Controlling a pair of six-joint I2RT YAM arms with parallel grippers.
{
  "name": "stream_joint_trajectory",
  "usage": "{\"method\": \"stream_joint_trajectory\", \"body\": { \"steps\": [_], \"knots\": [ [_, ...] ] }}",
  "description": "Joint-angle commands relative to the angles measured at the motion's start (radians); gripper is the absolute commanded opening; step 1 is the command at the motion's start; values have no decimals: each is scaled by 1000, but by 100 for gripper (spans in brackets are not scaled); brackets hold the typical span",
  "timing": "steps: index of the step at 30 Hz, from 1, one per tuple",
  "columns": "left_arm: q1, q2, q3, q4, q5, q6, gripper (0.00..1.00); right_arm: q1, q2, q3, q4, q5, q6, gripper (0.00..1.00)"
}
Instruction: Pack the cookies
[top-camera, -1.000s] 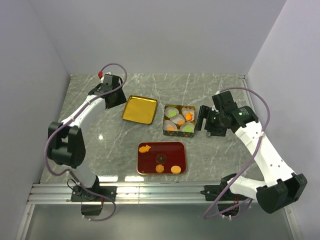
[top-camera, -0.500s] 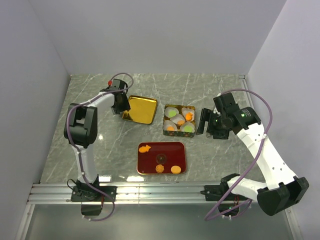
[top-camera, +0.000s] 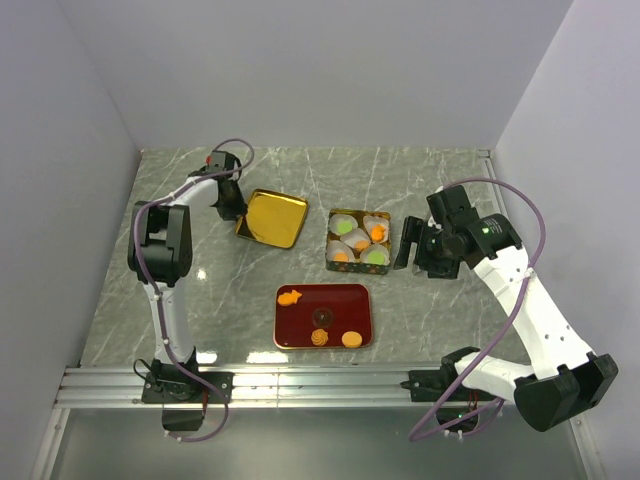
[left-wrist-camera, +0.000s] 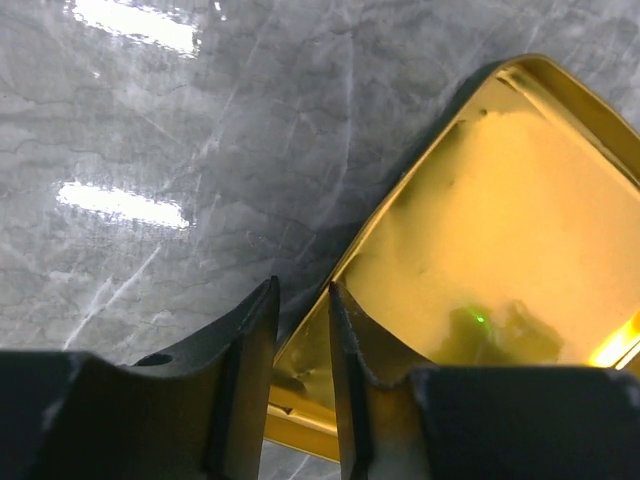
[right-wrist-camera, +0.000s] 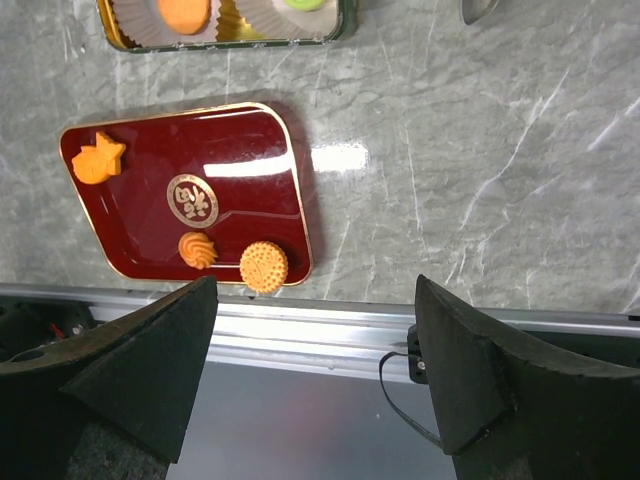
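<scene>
Three cookies lie on the red tray (top-camera: 340, 300): an orange fish (top-camera: 289, 297) (right-wrist-camera: 97, 160), an orange swirl (top-camera: 318, 338) (right-wrist-camera: 198, 250) and an orange dotted round (top-camera: 351, 339) (right-wrist-camera: 264, 267). More green and orange cookies sit in white paper cups in the tin (top-camera: 329, 240). My left gripper (top-camera: 232, 205) (left-wrist-camera: 303, 290) is narrowed onto the rim of the gold lid (top-camera: 272, 220) (left-wrist-camera: 500, 230), one finger inside and one outside. My right gripper (top-camera: 404, 243) (right-wrist-camera: 315, 290) hangs wide open and empty just right of the tin.
The tin's near edge (right-wrist-camera: 225, 42) shows at the top of the right wrist view, with the red tray (right-wrist-camera: 240, 160) below it. An aluminium rail (top-camera: 320, 385) runs along the table's front edge. Grey walls close in the left, right and back.
My left gripper has swung to the lid's left edge and closed on its rim. The lid has shifted a little leftward with it. The right arm has barely moved.
</scene>
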Motion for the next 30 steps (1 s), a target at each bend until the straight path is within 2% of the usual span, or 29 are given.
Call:
{"method": "stream_joint_trajectory", "body": {
  "steps": [1,5,8,9,13,19,23,30],
  "knots": [
    [-4,21,7,-11,57,46,34,5,-16,5,-3,21,11,86],
    [-4,24,-27,7,97,52,32,5,-8,0,6,7,8,86],
    [-4,20,-50,14,110,50,23,5,-1,0,12,-4,5,86],
    [-2,15,-56,12,119,53,14,6,2,3,12,-5,3,86],
    [-2,-25,-52,-8,108,49,1,5,18,28,6,-5,-9,86],
    [-2,-123,11,-38,90,-5,0,6,73,126,-2,-19,-33,86],
    [-2,-205,66,-49,99,-49,1,5,162,289,-22,-74,-43,86],
    [-10,-416,30,-34,169,-60,0,5,338,566,23,-329,-27,86]
  ]
}}
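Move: The left fingers already straddle the left rim of the gold lid; its middle lies roughly 7 cm to their right, level fore and aft and at about their height. From that hand, the cookie box is some 28 cm right and 7 cm back, the red tray about 20 cm right and 28 cm back. From the right hand, the lid's middle is about 27 cm ahead, 28 cm left and 18 cm below; the box is 20 cm ahead and 7 cm left. The left fingers close and pinch the gold lid's left rim, the hand easing a centimetre to its right as they shut; then, keeping that grip, it lifts the lid almost straight up by about 13 cm, quickening, its fingertips tilting forward by some 10 degrees. Late on, the right hand, empty and wide open, rises about 9 cm while going forward and left towards the lid. ##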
